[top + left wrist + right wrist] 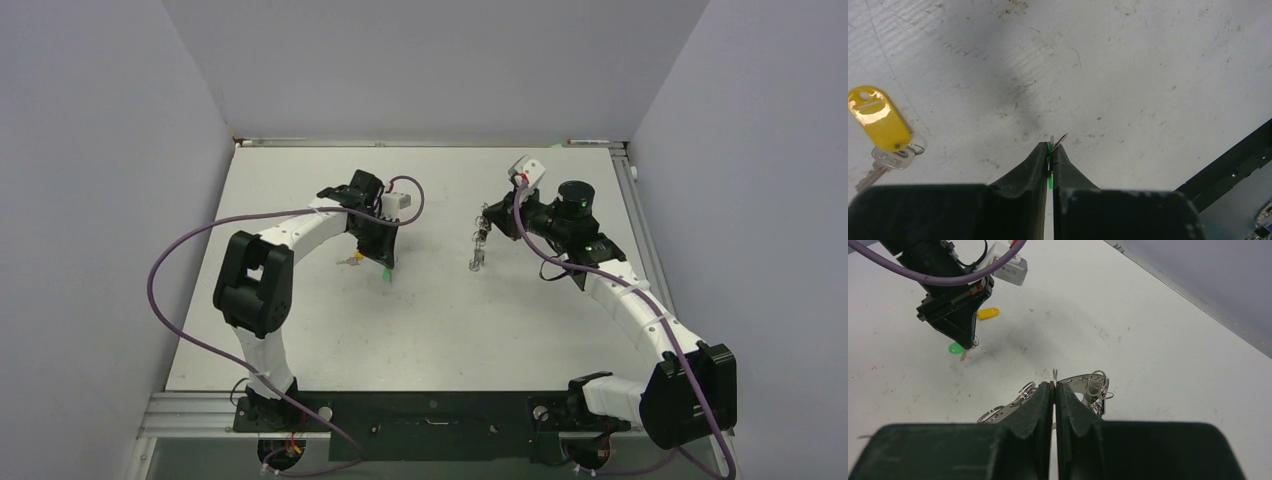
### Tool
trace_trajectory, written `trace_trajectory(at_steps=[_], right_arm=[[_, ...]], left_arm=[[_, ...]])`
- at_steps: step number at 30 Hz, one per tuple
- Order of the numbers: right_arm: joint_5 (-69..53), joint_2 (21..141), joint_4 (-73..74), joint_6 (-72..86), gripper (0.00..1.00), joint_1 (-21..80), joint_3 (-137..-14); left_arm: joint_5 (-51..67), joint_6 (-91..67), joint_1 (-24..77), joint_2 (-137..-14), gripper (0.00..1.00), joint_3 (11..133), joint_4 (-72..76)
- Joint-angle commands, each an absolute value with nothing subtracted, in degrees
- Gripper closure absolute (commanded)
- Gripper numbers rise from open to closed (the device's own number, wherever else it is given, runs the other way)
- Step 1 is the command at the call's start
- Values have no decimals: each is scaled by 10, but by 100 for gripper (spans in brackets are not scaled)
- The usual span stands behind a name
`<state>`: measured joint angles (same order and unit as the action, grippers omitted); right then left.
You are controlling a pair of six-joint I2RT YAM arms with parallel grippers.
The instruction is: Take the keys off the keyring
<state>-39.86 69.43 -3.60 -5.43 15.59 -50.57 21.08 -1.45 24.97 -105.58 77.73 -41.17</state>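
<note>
My left gripper is shut on a green-headed key, held low over the table; a small wire ring pokes out past the fingertips. The right wrist view shows that green key under the left gripper. A yellow-headed key lies loose on the table to its left. My right gripper is shut on a thin split ring of the flat grey keyring, which carries several more small rings. From above, the keyring hangs below the right gripper.
White walls close in the table on three sides. A metal rail runs along the right edge. The black base bar shows at the lower right of the left wrist view. Purple cables loop beside both arms.
</note>
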Motion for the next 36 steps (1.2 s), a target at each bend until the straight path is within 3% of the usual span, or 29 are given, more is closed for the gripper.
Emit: trace_trajectory(at_steps=[1, 8, 18, 33, 36], right_arm=[[-382, 690, -38, -70, 95, 166, -544], [-370, 694, -25, -79, 95, 177, -543], [-363, 699, -3, -103, 95, 177, -545], [-407, 642, 232, -298, 95, 71, -589], [-417, 652, 226, -309, 95, 72, -574]], left_arm=[[244, -39, 237, -1096, 100, 834, -408], [236, -21, 221, -1161, 98, 873, -414], [216, -20, 209, -1173, 60, 883, -419], [242, -13, 208, -1059, 0, 895, -409], [235, -13, 207, -1043, 4, 887, -404]])
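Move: The left hand already holds the green-tagged key. Its set-down spot, bare table, lies about 3 cm ahead and 5 cm below. The yellow-tagged key lies some 6 cm ahead and 6 cm left of that hand, 5 cm down; the keyring hangs from the right fingers, about 15 cm to its right, 1 cm back and 11 cm above. From the right hand the set-down spot is roughly 16 cm left, level fore-and-aft, 22 cm below. Down and forward, the left hand lowers the green-tagged key about 4.5 cm to the table beside the yellow-tagged one, opens wide to let go of it, then lifts off almost 8 cm, edging forward. The right hand, still pinching the keyring, dips slightly and then carries it some 7 cm to the right, away from the laid-down keys, its fingers tipping about 15 degrees downward. ##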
